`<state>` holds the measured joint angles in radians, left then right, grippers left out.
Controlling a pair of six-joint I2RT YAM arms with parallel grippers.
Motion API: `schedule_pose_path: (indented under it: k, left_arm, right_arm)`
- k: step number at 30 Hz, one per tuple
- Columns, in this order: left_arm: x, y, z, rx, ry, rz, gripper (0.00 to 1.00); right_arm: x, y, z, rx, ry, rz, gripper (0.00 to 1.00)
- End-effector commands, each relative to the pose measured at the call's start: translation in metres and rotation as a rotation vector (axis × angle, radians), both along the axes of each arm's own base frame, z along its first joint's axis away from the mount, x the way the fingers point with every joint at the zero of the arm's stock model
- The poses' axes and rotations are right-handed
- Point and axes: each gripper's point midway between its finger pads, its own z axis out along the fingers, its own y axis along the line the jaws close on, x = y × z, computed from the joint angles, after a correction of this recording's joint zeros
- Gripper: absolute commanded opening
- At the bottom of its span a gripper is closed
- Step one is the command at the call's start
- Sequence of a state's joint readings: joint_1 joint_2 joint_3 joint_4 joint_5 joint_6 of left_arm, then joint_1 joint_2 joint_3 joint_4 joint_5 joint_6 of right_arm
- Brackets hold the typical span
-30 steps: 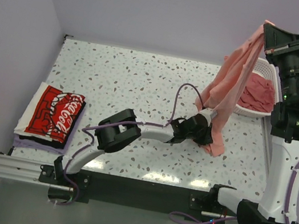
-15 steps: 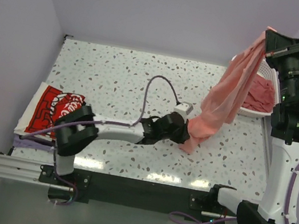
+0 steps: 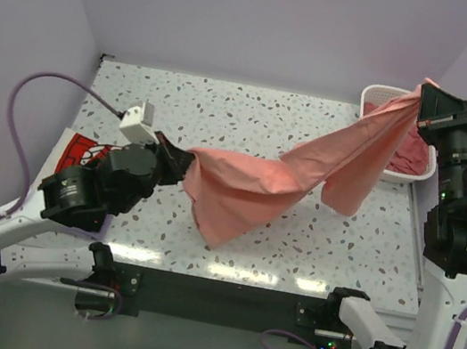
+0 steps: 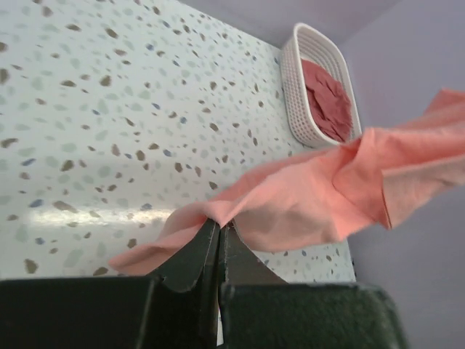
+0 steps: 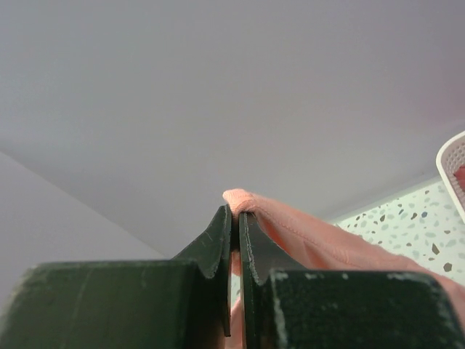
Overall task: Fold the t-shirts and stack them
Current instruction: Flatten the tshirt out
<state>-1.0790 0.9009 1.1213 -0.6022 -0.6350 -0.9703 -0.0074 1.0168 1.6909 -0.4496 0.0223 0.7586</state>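
A salmon-pink t-shirt [image 3: 259, 184] hangs stretched in the air between both grippers, sagging over the middle of the table. My left gripper [image 3: 183, 164] is shut on its left end; in the left wrist view the jaws [image 4: 220, 224] pinch a fold of the pink cloth [image 4: 312, 196]. My right gripper [image 3: 424, 92], raised high at the far right, is shut on the other end, and the right wrist view shows the hem [image 5: 305, 233] caught between the jaws [image 5: 235, 211]. A folded white t-shirt with red print [image 3: 76, 145] lies at the left, mostly hidden by the left arm.
A white slatted basket [image 3: 383, 94] stands at the back right corner with more pink t-shirts [image 3: 414, 152] in it; the left wrist view also shows the basket [image 4: 301, 87]. Lilac walls close the table in on the left, back and right.
The left gripper closed on the shirt's hanging end and pulled it left across the table, the arm swinging back. The shirt went from hanging down to stretched out. The right gripper kept its hold.
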Motion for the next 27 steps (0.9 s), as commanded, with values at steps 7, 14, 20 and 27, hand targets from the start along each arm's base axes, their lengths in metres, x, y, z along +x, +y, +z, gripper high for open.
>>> schedule_pose_path:
  k: [7,14,20,27]
  left_arm:
    - [0.074,0.107,0.068,0.235,-0.092,0.415,0.0]
    - [0.202,0.144,0.121,0.174,-0.177,0.374,0.0]
    - [0.266,0.157,0.207,0.146,-0.346,0.342,0.0]
    - [0.245,0.177,0.189,0.147,-0.358,0.358,0.0]
  right_arm:
    - [0.062,0.006,-0.046,0.079,0.054,0.035,0.0]
    - [0.152,0.029,-0.052,0.133,0.033,0.174,0.0]
    - [0.222,0.043,-0.025,0.197,-0.052,0.327,0.0]
    - [0.22,0.009,-0.026,0.262,-0.043,0.336,0.0]
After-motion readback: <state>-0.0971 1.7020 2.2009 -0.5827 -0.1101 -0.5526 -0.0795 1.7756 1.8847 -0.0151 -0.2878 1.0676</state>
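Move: Straight ahead of both hands is the table's far edge, about 42 cm beyond the left and some 34 cm beyond the right; the tabletop lies roughly 32 cm below the left and 56 cm below the right. The basket stands about 23 cm ahead and 10 cm right of the right hand, some 50 cm down. From the left hand, the folded shirt stack is about 4 cm ahead, 31 cm left and 29 cm lower. Swinging the t-shirt out towards the table's far edge, both hands keep their pinch on it. The left first swerves left and up, then shoots forward about 28 cm, rising again late while turning counter-clockwise; the right sweeps forward some 26 cm, dipping and then lifting slightly. The hands spread apart sideways and come nearly level, drawing the shirt out between them. ##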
